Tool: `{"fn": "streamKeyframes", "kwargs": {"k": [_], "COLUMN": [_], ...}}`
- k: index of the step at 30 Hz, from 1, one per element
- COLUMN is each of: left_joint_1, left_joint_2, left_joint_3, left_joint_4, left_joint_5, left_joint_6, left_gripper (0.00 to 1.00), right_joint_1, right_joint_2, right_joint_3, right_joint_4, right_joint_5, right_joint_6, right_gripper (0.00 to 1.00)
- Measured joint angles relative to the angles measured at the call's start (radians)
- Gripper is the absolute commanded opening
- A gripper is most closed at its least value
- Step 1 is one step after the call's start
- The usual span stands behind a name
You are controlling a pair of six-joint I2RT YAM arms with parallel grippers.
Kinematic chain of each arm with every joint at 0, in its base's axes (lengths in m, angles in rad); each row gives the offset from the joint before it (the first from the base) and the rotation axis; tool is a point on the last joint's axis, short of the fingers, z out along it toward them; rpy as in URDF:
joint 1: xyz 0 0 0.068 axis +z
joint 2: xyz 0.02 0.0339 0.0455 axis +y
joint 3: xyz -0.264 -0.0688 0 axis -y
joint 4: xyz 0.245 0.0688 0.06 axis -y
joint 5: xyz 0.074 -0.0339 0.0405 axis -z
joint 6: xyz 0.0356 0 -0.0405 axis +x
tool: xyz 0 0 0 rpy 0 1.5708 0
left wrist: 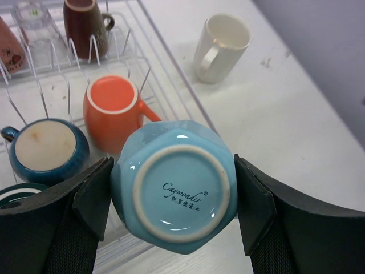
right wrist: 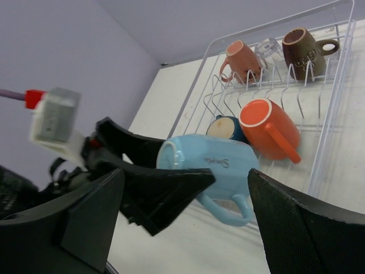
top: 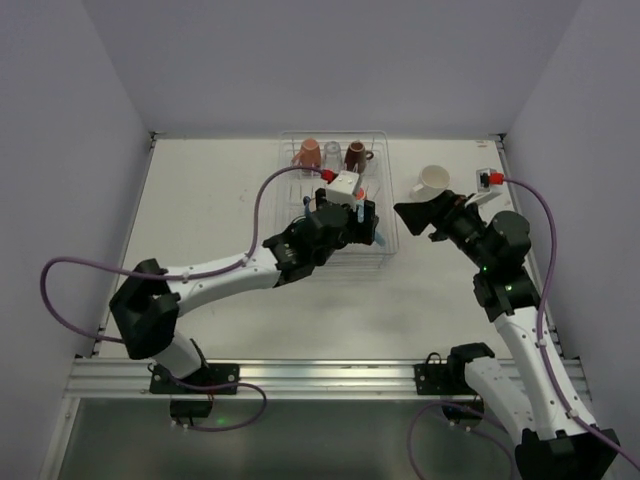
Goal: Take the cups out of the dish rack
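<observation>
My left gripper [left wrist: 174, 188] is shut on the light blue cup [left wrist: 174, 185], gripping it side-on with its base toward the camera, over the right front edge of the white dish rack [left wrist: 165, 63]. In the rack stand the orange cup [left wrist: 111, 111], navy cup [left wrist: 48, 151], dark brown cup [left wrist: 85, 25], clear glass [left wrist: 31, 20] and salmon pink cup [left wrist: 8, 51]; a dark green rim [left wrist: 17, 191] shows at the left edge. The cream-white cup [left wrist: 219, 40] stands upright on the table right of the rack. My right gripper [right wrist: 188, 222] is open and empty, facing the held blue cup [right wrist: 211, 165].
In the top view the rack [top: 385, 160] sits at the back centre, the cream cup [top: 430, 182] to its right, my left gripper [top: 368, 228] and right gripper [top: 418, 222] close together. Purple cables loop by both arms. Walls enclose the table on three sides.
</observation>
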Motion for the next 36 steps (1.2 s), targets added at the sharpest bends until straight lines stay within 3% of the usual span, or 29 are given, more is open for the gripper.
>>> {"fn": "streamKeyframes", "kwargs": {"k": [8,14,28,29,30,32,33,35,36], "left_joint_1": [-0.003,0.028,0.106,0.106,0.107,0.108,0.108,0.109,0.109], "left_joint_2": [-0.344,-0.494,-0.531,-0.533,-0.535,-0.539,-0.540,-0.544,-0.546], "left_joint_3": [-0.245,-0.376,-0.467,-0.472,-0.477,-0.488,-0.491,-0.501,-0.505], "left_joint_4": [0.227,0.346,0.514,0.523,0.531,0.553,0.560,0.568,0.570], "left_joint_5": [0.134,0.278,0.480,0.491,0.500,0.512,0.515,0.523,0.530], "left_joint_6": [0.016,-0.004,-0.121,-0.130,-0.138,-0.156,-0.162,-0.186,-0.211], "left_gripper": [0.06,0.05,0.06,0.06,0.06,0.13,0.17,0.41,0.65], "right_joint_1": [0.000,0.013,0.158,0.160,0.164,0.167,0.172,0.179,0.179], "right_joint_2": [0.030,0.082,0.293,0.315,0.336,0.370,0.387,0.411,0.414], "right_joint_3": [-0.059,-0.177,-0.257,-0.257,-0.257,-0.257,-0.257,-0.255,-0.254], "right_joint_4": [0.114,0.307,1.017,1.071,1.119,1.181,1.208,1.258,1.281], "right_joint_5": [-0.052,-0.161,-0.329,-0.332,-0.333,-0.336,-0.336,-0.330,-0.331], "right_joint_6": [0.149,0.349,0.840,0.871,0.898,0.948,0.973,1.025,1.044], "right_gripper": [0.89,0.89,0.66,0.53,0.49,0.42,0.25,0.13,0.03]}}
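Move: The light blue cup, held by the left fingers, has its middle about 3 cm ahead of the left hand and 2 right; the right gripper it meets is roughly 10 cm right, 4 back and 10 above. From the right hand this cup is some 6 cm ahead, 9 left and 11 below. Below in the rack, the orange cup is 12 cm straight ahead of the left hand, the dark blue cup 8 cm left of the orange one. The right fingers close on the rim wall of the light blue cup, one finger inside its mouth, after swinging about 10 cm left and 5 back with a brief dip before rising, rolling left-side-up and turning counter-clockwise. The left hand keeps its grip, lifting the cup some 13 cm while drawing back 10 and left 5, rolling left-side-down and turning clockwise to present the mouth. ##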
